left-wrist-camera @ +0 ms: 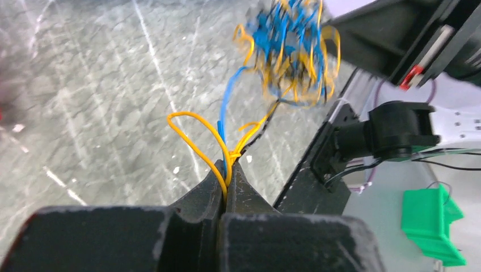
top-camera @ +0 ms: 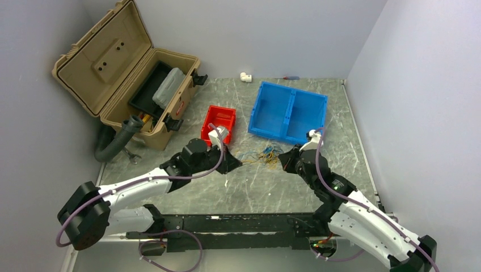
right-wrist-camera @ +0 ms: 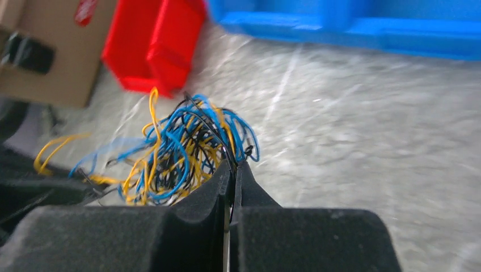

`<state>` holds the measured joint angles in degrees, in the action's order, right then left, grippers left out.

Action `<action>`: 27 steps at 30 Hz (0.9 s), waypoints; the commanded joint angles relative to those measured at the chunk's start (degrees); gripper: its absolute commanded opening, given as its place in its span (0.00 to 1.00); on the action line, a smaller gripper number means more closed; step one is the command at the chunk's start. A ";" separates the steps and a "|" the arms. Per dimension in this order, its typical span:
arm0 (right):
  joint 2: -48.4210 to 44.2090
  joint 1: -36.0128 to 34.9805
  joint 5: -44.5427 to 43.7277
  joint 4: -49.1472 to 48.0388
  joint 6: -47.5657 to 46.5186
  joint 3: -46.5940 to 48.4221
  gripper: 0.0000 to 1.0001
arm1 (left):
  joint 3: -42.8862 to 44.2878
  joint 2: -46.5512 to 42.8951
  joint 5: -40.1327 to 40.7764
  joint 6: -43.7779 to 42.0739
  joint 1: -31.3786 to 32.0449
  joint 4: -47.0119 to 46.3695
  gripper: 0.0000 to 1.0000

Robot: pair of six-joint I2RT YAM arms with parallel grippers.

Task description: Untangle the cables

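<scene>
The cables (top-camera: 264,154) are a small tangle of thin yellow, blue and black wires held up in the air between the two arms. In the left wrist view the tangle (left-wrist-camera: 292,48) hangs ahead, and yellow and blue strands run from it into my left gripper (left-wrist-camera: 227,168), which is shut on them. A yellow loop (left-wrist-camera: 193,133) sticks out beside the tips. From the right wrist view the bundle (right-wrist-camera: 181,150) sits just left of my right gripper (right-wrist-camera: 233,166), shut on black strands at its edge. From above, the left gripper (top-camera: 237,161) and right gripper (top-camera: 283,158) flank the cables.
A red bin (top-camera: 219,122) and a blue two-compartment bin (top-camera: 288,111) stand behind the cables. An open tan toolbox (top-camera: 125,79) fills the back left, with a dark pipe elbow (top-camera: 116,141) and a wrench beside it. A white fitting (top-camera: 245,76) lies at the back wall.
</scene>
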<state>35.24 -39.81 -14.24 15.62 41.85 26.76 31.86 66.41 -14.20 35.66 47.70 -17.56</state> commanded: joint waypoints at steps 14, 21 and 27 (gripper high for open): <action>0.38 0.51 2.36 3.10 -12.30 3.97 0.58 | 6.94 8.23 -12.95 -6.88 -3.05 10.81 0.00; 5.06 0.48 13.62 -3.12 -12.41 1.10 0.65 | 9.02 9.74 -12.86 -7.90 -3.05 14.09 0.00; 7.79 0.44 15.51 -5.17 -11.55 0.19 0.65 | 7.39 5.33 -10.05 -7.83 -3.05 14.81 0.08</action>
<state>42.59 -39.31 -2.22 15.03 30.41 27.18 38.74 76.14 -25.17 28.16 44.80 -2.00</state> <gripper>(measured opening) 0.645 0.050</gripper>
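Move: The cable bundle hangs between the hands, still pinched at both ends: its middle is some 4 cm left of the right fingertips and level with them, 2 cm lower. From the left hand it is about 10 cm to the right, 3 cm ahead and 2 cm lower. The red bin stands roughly 17 cm ahead of the left hand, 9 cm left and 13 cm lower; the blue bin is about 21 cm ahead of the right hand, 4 cm right and 13 cm lower. The cable bundle is let go by the right hand, which swings some 6 cm right while its fingers open, then sweeps back left about 8 cm, finally dipping 3 cm with the fingers spread. The left hand keeps its pinch on the strands, gives a little left, then sinks about 6 cm with a slight draw back, its fingers tipping further down. ##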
